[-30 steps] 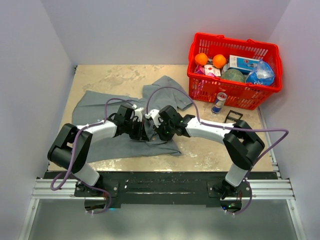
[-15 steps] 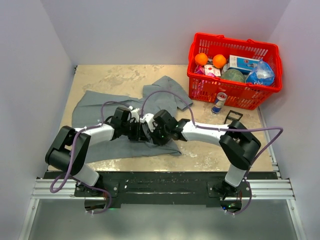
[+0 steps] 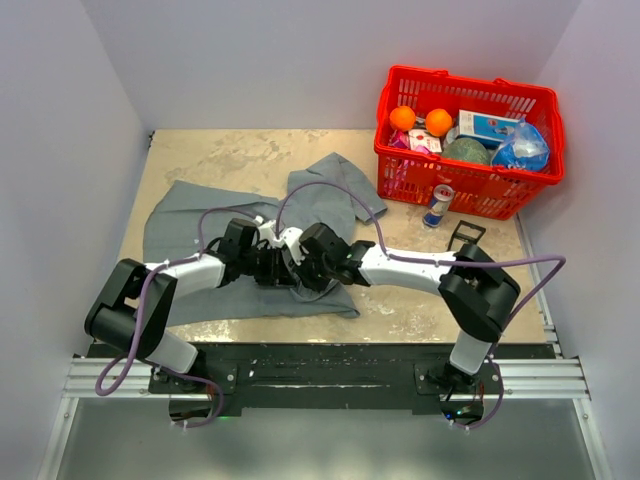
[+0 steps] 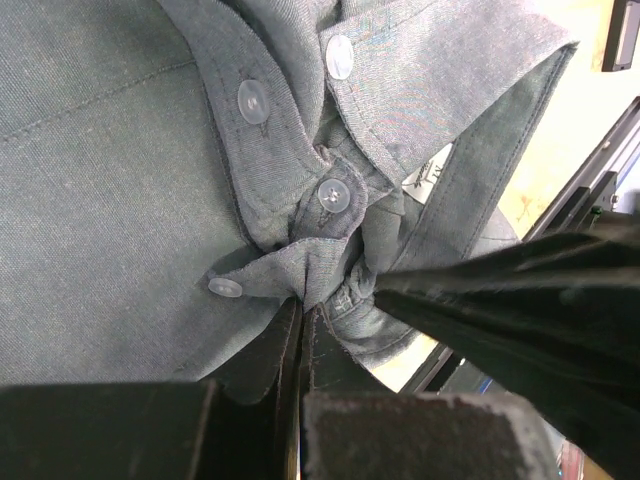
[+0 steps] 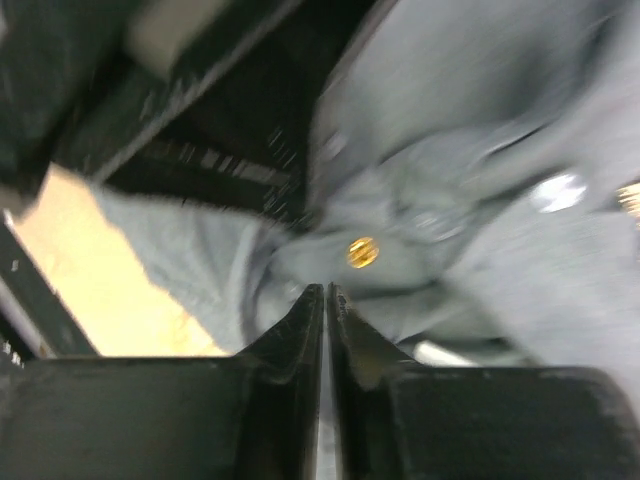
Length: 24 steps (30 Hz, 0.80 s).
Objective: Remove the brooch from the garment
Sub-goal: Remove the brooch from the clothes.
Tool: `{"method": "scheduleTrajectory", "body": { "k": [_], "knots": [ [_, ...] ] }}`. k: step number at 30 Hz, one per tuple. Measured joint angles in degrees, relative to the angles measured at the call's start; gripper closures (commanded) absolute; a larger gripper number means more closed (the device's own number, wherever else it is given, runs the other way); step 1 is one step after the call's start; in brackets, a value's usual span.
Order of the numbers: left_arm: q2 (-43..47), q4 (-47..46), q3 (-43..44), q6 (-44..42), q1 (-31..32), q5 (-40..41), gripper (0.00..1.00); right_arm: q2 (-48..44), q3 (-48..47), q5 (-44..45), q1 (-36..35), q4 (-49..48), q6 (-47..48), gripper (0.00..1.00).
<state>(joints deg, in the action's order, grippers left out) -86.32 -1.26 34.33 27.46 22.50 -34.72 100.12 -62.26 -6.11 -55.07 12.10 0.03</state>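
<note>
The grey garment (image 3: 190, 215) lies spread and rumpled on the table. Both grippers meet at its button strip. My left gripper (image 3: 276, 267) is shut on a bunched fold of the garment (image 4: 120, 180) among white buttons (image 4: 333, 195), its tips (image 4: 303, 302) pinching the cloth. The right gripper (image 3: 298, 268) faces it from the right, and its black body (image 4: 520, 300) fills that side of the left wrist view. In the blurred right wrist view a small gold brooch (image 5: 362, 251) sits on the cloth just beyond my right gripper (image 5: 326, 290). That gripper's jaws are shut to a thin slit.
A red basket (image 3: 470, 195) with oranges and packets stands at the back right. A drink can (image 3: 437, 205) and a small black frame (image 3: 466, 233) are in front of it. Bare table (image 5: 130, 270) shows beside the cloth.
The right gripper has shifted a little left and toward the near edge. The right arm has stretched further left.
</note>
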Motion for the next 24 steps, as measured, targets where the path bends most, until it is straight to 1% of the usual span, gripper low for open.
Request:
{"method": "scheduleTrajectory", "body": {
  "k": [2, 10, 15, 24],
  "knots": [
    [0.04, -0.04, -0.15, -0.02, 0.0, 0.0, 1.0, 0.0, -1.2, 0.68, 0.33, -0.15, 0.37, 0.74],
    [0.11, -0.87, -0.61, 0.02, -1.11, -0.02, 1.0, 0.28, -1.81, 1.92, 0.42, -0.57, 2.51, 0.71],
    [0.11, -1.29, -1.44, 0.63, -2.8, -0.68, 1.0, 2.25, -1.81, 3.26, 0.37, -0.63, 3.78, 0.71],
    [0.07, -2.19, -1.44, 0.68, -2.95, -1.77, 1.0, 4.37, -3.32, 4.57, 0.33, -0.57, 4.22, 0.71]
  ]
}}
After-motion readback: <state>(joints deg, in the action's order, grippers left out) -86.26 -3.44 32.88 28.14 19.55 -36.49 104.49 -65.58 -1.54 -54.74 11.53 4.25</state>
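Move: The small gold brooch lies about 2 cm ahead of the right fingertips, some 1 cm to their left and about 2 cm lower, in a hollow of the folded cloth. The fold pinched by the left gripper is some 3 cm left of the right hand, level with it front to back and in height; the flower brooch lies about 11 cm ahead and 4 cm right of it. From the left hand the small gold brooch is roughly 1 cm ahead, 2 cm right and 1 cm below. Open the right gripper from nearly shut to a modest gap, lifting it a little over 1 cm as it edges forward, then lower it some 2.5 cm while still easing forward, about 2.5 cm in all, to bring its parted tips over the small gold brooch. Keep the left gripper shut on the shirt fold and draw it about 1 cm left. ##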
